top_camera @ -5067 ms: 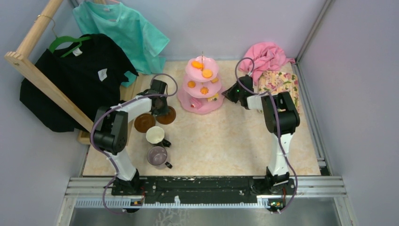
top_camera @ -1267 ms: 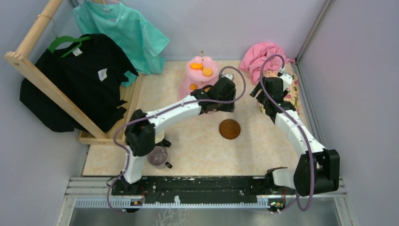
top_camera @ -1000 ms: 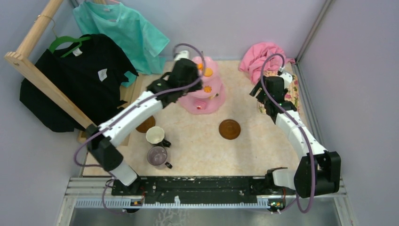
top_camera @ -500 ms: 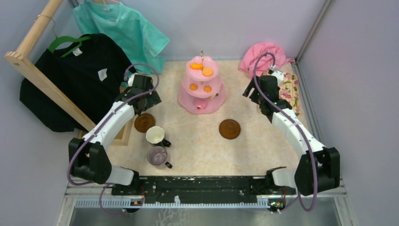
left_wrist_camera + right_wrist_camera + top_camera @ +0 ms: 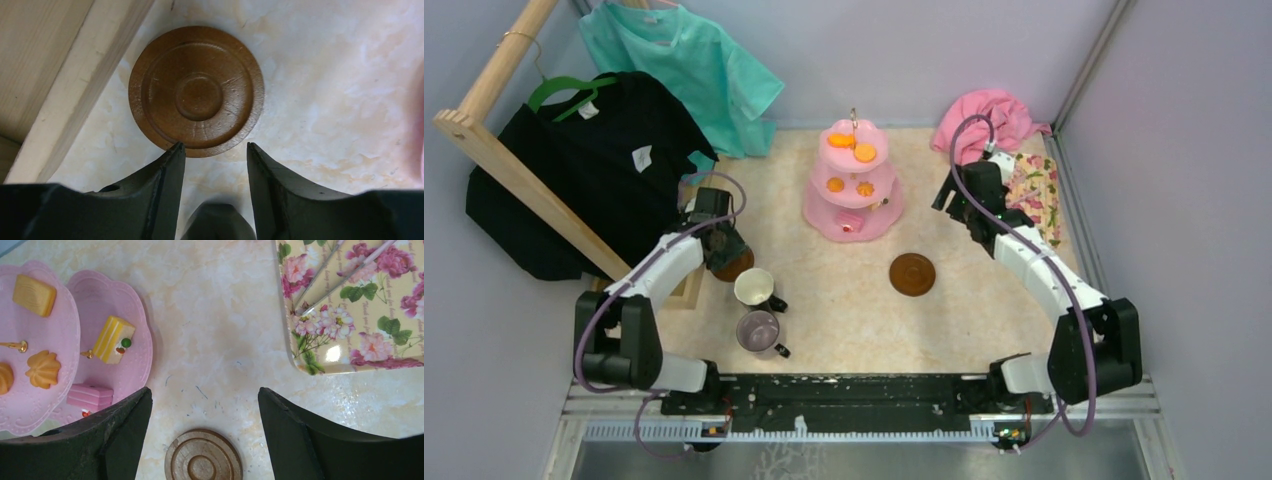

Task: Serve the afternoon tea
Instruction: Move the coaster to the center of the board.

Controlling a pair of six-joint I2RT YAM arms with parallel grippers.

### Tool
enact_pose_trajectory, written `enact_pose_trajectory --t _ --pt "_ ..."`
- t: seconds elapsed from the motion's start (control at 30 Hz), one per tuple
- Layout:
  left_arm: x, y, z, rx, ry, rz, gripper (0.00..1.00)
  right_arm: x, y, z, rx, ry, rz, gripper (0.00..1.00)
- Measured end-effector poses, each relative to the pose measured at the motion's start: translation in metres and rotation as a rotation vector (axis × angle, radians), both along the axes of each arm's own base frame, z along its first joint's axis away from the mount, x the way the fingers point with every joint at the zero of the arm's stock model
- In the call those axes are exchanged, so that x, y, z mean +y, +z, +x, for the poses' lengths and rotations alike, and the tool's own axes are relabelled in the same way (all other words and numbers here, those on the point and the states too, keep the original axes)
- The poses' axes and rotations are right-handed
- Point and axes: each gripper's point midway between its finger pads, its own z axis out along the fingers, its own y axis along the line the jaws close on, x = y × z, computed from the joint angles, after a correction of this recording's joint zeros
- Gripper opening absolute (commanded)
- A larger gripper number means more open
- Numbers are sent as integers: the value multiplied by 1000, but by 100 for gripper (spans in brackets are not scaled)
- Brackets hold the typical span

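The pink three-tier cake stand [image 5: 854, 190] with orange snacks stands at the back centre. One brown saucer [image 5: 912, 273] lies mid-table, also seen in the right wrist view as saucer [image 5: 203, 457]. A second saucer [image 5: 196, 90] lies by the wooden rack base, and my left gripper [image 5: 214, 147] is open low over it, fingertips at its near rim. A white mug [image 5: 754, 287] and a grey-purple mug [image 5: 759, 330] stand near the left arm. My right gripper [image 5: 205, 392] hangs open and empty above the table between the stand [image 5: 75, 315] and the floral mat.
A floral mat [image 5: 350, 305] lies at the right with a pink cloth [image 5: 989, 115] behind it. A wooden clothes rack [image 5: 514, 170] with black and teal shirts fills the left; its base [image 5: 50, 75] runs beside the left saucer. Walls close in on the left, back and right.
My left arm has swung from the cake stand back to the left and come down over the saucer by the rack. The right gripper has drifted slightly left, still open.
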Motion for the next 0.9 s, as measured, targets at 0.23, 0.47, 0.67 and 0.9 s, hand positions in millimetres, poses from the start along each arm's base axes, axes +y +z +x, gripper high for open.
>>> enact_pose_trajectory --t 0.23,0.47,0.67,0.9 --pt "8 -19 -6 33 37 -27 54 9 -3 5 17 22 -11 77" --pt "13 -35 1 53 55 -40 54 14 -9 8 35 35 -19 77" --pt "15 -41 13 55 65 -48 54 16 -8 10 36 37 -20 77" --pt "15 -45 24 62 65 -58 46 16 -16 12 55 41 -31 77"
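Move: Beside the rack's wooden foot, the brown coaster lies about 3 cm ahead of the left hand, 2 cm to its left and some 6 cm below. The white mug stands about 5 cm nearer the base and 5 cm to the right of the coaster; the dark mug stands roughly 13 cm back and 6 cm right of it. The rack foot runs some 8 cm left of the coaster, level with it. From the right hand, the coaster is about 38 cm left, 7 cm back and 16 cm below. Sinking about 4 cm with a slight drift to its left, the left hand drops towards the coaster by the rack foot, then eases forward some 2.5 cm, still creeping down, until its half-open fingertips are close over the coaster's middle. The fingers keep their gap, narrower than the coaster; contact can't be made out. The empty right hand drifts a couple of centimetres left, down and forward, fingers open. ##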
